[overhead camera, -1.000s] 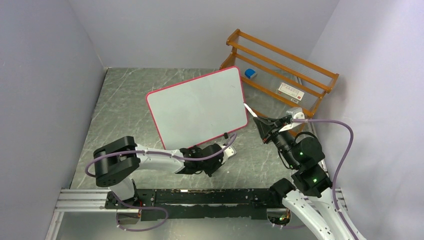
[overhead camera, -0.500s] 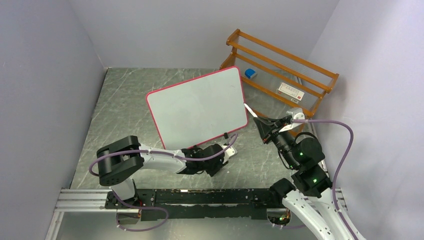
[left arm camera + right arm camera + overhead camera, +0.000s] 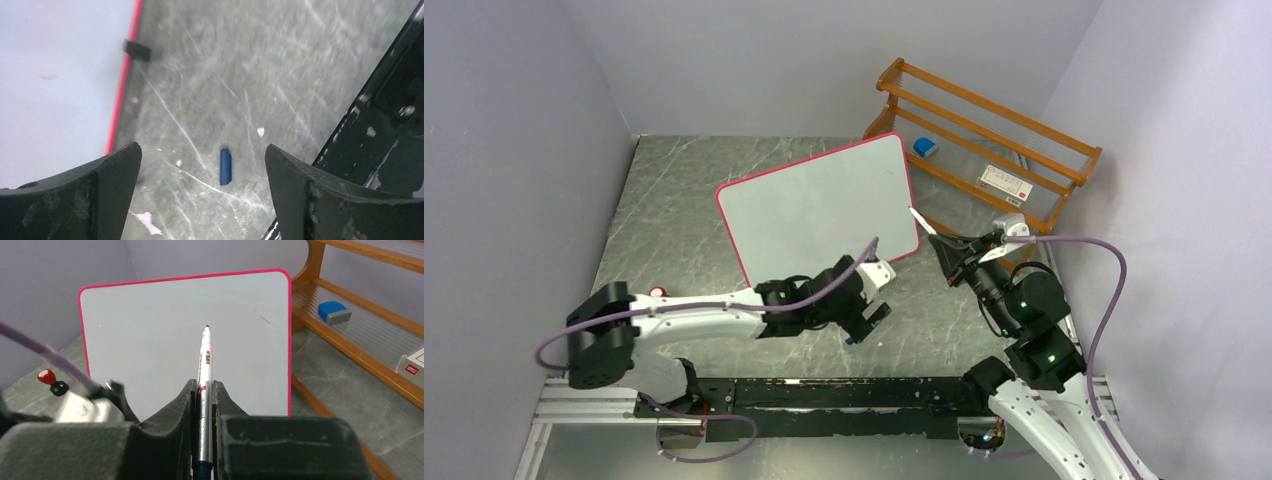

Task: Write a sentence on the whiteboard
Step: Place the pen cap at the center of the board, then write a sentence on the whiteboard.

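The whiteboard (image 3: 819, 215) stands tilted mid-table, its face blank (image 3: 150, 330) inside a pink-red rim; no sentence shows on it. My right gripper (image 3: 204, 384) is shut on a white marker (image 3: 205, 360) whose uncapped blue tip points at the board's right part, a short way off it. In the top view that gripper (image 3: 946, 247) sits just right of the board's lower right corner. My left gripper (image 3: 202, 147) hangs open over the table in front of the board (image 3: 60, 75). A small blue cap (image 3: 225, 166) lies loose on the table below its jaws.
A wooden rack (image 3: 984, 130) at the back right holds a blue eraser (image 3: 924, 147) and a white box (image 3: 1006, 181). A red knob (image 3: 657, 291) sits on the table left of the board. A black rail (image 3: 824, 392) runs along the near edge.
My left gripper has opened and lifted, its arm swinging out to the left. The blue cap now lies free on the table. The right arm and marker have barely moved.
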{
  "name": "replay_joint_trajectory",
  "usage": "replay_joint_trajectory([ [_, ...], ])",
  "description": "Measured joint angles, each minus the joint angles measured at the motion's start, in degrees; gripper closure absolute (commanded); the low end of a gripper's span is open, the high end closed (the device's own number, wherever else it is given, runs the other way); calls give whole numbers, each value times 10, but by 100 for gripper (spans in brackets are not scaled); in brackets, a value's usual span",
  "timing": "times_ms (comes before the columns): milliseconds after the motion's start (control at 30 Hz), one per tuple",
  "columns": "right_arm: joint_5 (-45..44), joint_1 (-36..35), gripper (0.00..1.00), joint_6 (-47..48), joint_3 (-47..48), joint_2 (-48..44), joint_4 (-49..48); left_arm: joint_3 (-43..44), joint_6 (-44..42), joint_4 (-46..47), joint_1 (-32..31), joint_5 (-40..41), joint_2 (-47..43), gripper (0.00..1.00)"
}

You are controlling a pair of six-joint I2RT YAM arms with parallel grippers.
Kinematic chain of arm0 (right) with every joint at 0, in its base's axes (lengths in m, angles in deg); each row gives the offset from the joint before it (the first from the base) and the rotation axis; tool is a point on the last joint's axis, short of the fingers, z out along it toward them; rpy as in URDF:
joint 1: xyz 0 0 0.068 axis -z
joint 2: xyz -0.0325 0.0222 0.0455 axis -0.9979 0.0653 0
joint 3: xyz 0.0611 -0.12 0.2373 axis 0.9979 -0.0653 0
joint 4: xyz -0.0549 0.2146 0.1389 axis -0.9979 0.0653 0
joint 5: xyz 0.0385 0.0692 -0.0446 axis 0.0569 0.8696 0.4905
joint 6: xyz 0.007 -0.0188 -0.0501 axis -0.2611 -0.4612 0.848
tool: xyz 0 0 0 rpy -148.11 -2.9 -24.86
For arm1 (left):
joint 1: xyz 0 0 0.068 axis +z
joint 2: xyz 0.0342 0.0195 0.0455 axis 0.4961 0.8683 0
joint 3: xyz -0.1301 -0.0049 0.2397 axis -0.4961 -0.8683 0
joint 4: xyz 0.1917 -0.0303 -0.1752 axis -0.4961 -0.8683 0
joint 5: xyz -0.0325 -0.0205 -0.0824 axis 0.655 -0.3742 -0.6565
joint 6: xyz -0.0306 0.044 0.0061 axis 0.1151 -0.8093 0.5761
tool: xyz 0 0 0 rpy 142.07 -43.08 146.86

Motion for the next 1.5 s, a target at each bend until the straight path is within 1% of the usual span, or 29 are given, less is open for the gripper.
replay_joint_trajectory([
  [133, 3, 0, 100, 0, 0, 9, 0, 46, -2, -42, 19, 22, -56, 3],
  [200, 5, 0, 100, 0, 1, 12, 0, 75, -3, -67, 40, 26, -77, 3],
  [367, 9, 0, 100, 0, 6, 22, -1, 139, -14, -122, 113, 30, -118, 3],
  [533, 18, 0, 100, 0, 14, 35, -2, 169, -30, -160, 179, 21, -149, 3],
  [700, 28, 0, 100, 3, 29, 62, -9, 188, -38, -179, 271, -9, -173, 3],
  [767, 35, 0, 100, 5, 33, 76, -14, 204, -38, -190, 317, -40, -177, 3],
  [967, 56, 0, 100, 12, 36, 108, -31, 238, -38, -192, 428, -129, -177, 4],
  [1200, 87, 0, 100, 11, 37, 142, -51, 232, -26, -188, 604, -273, -176, 5],
  [1333, 106, 0, 100, 7, 38, 154, -57, 188, -7, -161, 704, -373, -183, 7],
  [1433, 121, 0, 100, 2, 38, 153, -66, 132, 18, -128, 762, -444, -193, 9],
  [1500, 130, 0, 100, -3, 38, 153, -74, 91, 39, -97, 787, -489, -197, 10],
])
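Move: The whiteboard's upper left corner, which the empty left hand goes for, lies about 22 cm ahead, 26 cm left and 14 cm above it. Just-released pen cap: 2 cm back, sideways level, 10 cm below; the red stamp stands about 6 cm ahead, 37 cm left, 9 cm below. For the right hand, already gripping the pen, the board's middle is roughly 17 cm ahead, 15 cm left and 16 cm lower. Up, left and forward in one quick sweep, the left hand leaves the pen cap, at first mostly rising, then swinging some 30 cm left to the whiteboard's upper left corner, levelling its fingers and dipping about 5 cm at the end, still wide open. The right hand keeps its pen, easing about 6 cm left and a little forward, turning counter-clockwise. ##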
